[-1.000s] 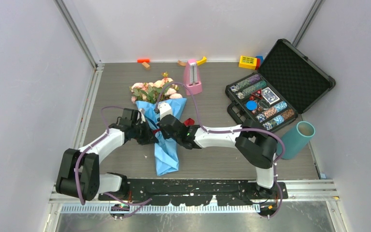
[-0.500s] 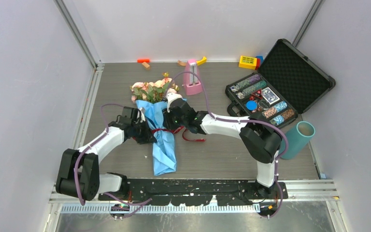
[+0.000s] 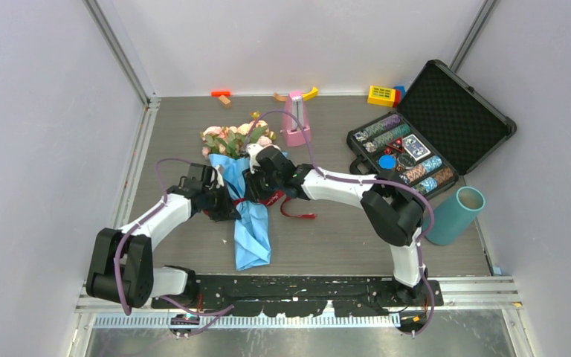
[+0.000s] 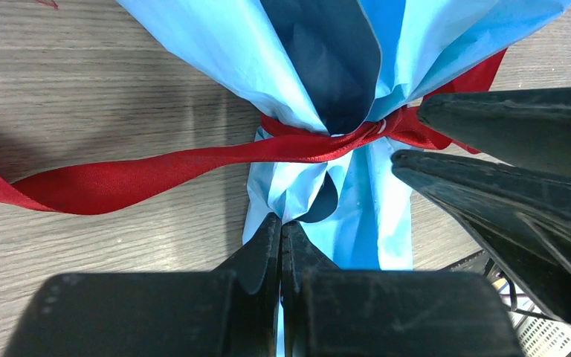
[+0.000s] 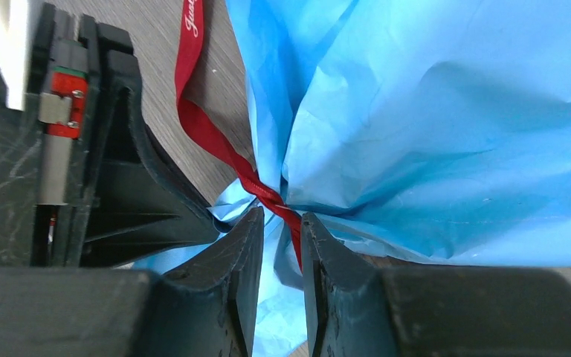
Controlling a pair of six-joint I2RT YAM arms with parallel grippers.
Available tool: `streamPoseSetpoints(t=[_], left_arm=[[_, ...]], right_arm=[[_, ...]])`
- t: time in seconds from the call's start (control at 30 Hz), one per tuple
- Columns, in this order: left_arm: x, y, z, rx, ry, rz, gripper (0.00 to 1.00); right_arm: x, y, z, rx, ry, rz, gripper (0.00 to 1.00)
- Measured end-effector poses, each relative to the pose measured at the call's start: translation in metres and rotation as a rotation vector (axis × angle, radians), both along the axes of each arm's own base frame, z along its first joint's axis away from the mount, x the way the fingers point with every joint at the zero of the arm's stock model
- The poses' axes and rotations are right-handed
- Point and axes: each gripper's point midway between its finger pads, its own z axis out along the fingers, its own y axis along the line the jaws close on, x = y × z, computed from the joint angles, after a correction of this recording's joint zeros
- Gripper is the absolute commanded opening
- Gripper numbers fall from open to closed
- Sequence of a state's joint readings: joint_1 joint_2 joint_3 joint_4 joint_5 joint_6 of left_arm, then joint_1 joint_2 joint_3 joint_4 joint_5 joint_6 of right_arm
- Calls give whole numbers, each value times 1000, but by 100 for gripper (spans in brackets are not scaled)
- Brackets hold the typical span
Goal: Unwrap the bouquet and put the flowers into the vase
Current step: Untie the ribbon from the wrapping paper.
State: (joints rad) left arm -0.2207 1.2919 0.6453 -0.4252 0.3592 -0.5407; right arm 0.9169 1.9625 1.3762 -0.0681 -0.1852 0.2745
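The bouquet (image 3: 247, 223) lies on the table, its flowers (image 3: 234, 139) pointing to the back and its blue paper cone (image 4: 320, 67) cinched by a dark red ribbon (image 4: 156, 167). My left gripper (image 4: 282, 227) is shut on a fold of the blue paper just below the tie, and in the top view it (image 3: 227, 207) is at the cone's left side. My right gripper (image 5: 279, 219) is open at the knot from the other side, a ribbon (image 5: 215, 134) strand running between its fingers. The teal vase (image 3: 453, 216) is far right.
A loose ribbon tail (image 3: 295, 214) trails on the table right of the cone. A pink metronome-shaped object (image 3: 296, 119) is right of the flowers. An open black case of poker chips (image 3: 409, 156) sits at right. Small toy blocks (image 3: 381, 95) line the back wall.
My right gripper opened, swung toward the flowers, then came back to the knot. A ribbon tail now lies out to the right. The left gripper held its grip.
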Motion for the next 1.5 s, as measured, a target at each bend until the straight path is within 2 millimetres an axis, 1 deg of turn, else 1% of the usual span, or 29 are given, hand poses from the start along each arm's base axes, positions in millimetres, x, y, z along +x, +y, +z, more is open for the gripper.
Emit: streamPoseSetpoints(t=[0.3,0.63,0.8,0.87,0.97,1.1,1.17,1.33,1.5], left_arm=[[0,0,0,1,6,0,0],[0,-1,-2,-1,15,-2,0],[0,-1,-4,-3,22,-4,0],[0,-1,-5,-2,22,-4,0],[0,-1,-5,-1,24,-3,0],[0,-1,-6,-2,25,-3,0],[1,-2,-6,-2,26,-4,0],[3,-4,-5,-13,19,-6,0],[7,-8,-2,-36,5,-6,0]], right_arm=[[-3,0,-19,-44,20,42,32],[-2,8,-26,-60,11,74,31],[-2,11,-31,-103,-57,47,32],[-2,15,-33,-127,-120,16,29],[-2,17,-35,-159,-204,-25,14],[2,16,-35,-189,-291,-91,3],[3,15,-35,-196,-323,-120,1],[5,7,-31,-187,-395,-208,0],[7,-6,-21,-175,-463,-296,0]])
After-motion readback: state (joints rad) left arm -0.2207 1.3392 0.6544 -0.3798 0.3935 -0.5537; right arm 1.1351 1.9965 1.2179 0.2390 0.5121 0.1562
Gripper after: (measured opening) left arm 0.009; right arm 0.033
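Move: The ribbon's knot lies roughly 4 cm below my right hand and 2 cm to its left, level with it fore and aft, between its open fingertips as seen from the wrist. From that hand the flower heads are about 15 cm ahead and 2 cm left, the ribbon's loose right tail is about 5 cm back and 13 cm right, and the lower end of the wrapping paper is some 13 cm back and 1 cm right. From my left hand, the knot is about 4 cm ahead and 3 cm right, at much its own height. I lower my part-open right hand about 3.5 cm, drifting a little left, onto the knot and shut its fingers on the ribbon there. While closing I swing the wrist round some 30 degrees, tipping the fingers up and clockwise, then draw the pinched ribbon a good 2 cm right and slightly up. My left fingers stay shut on the wrapping paper just below the knot, barely shifting. ##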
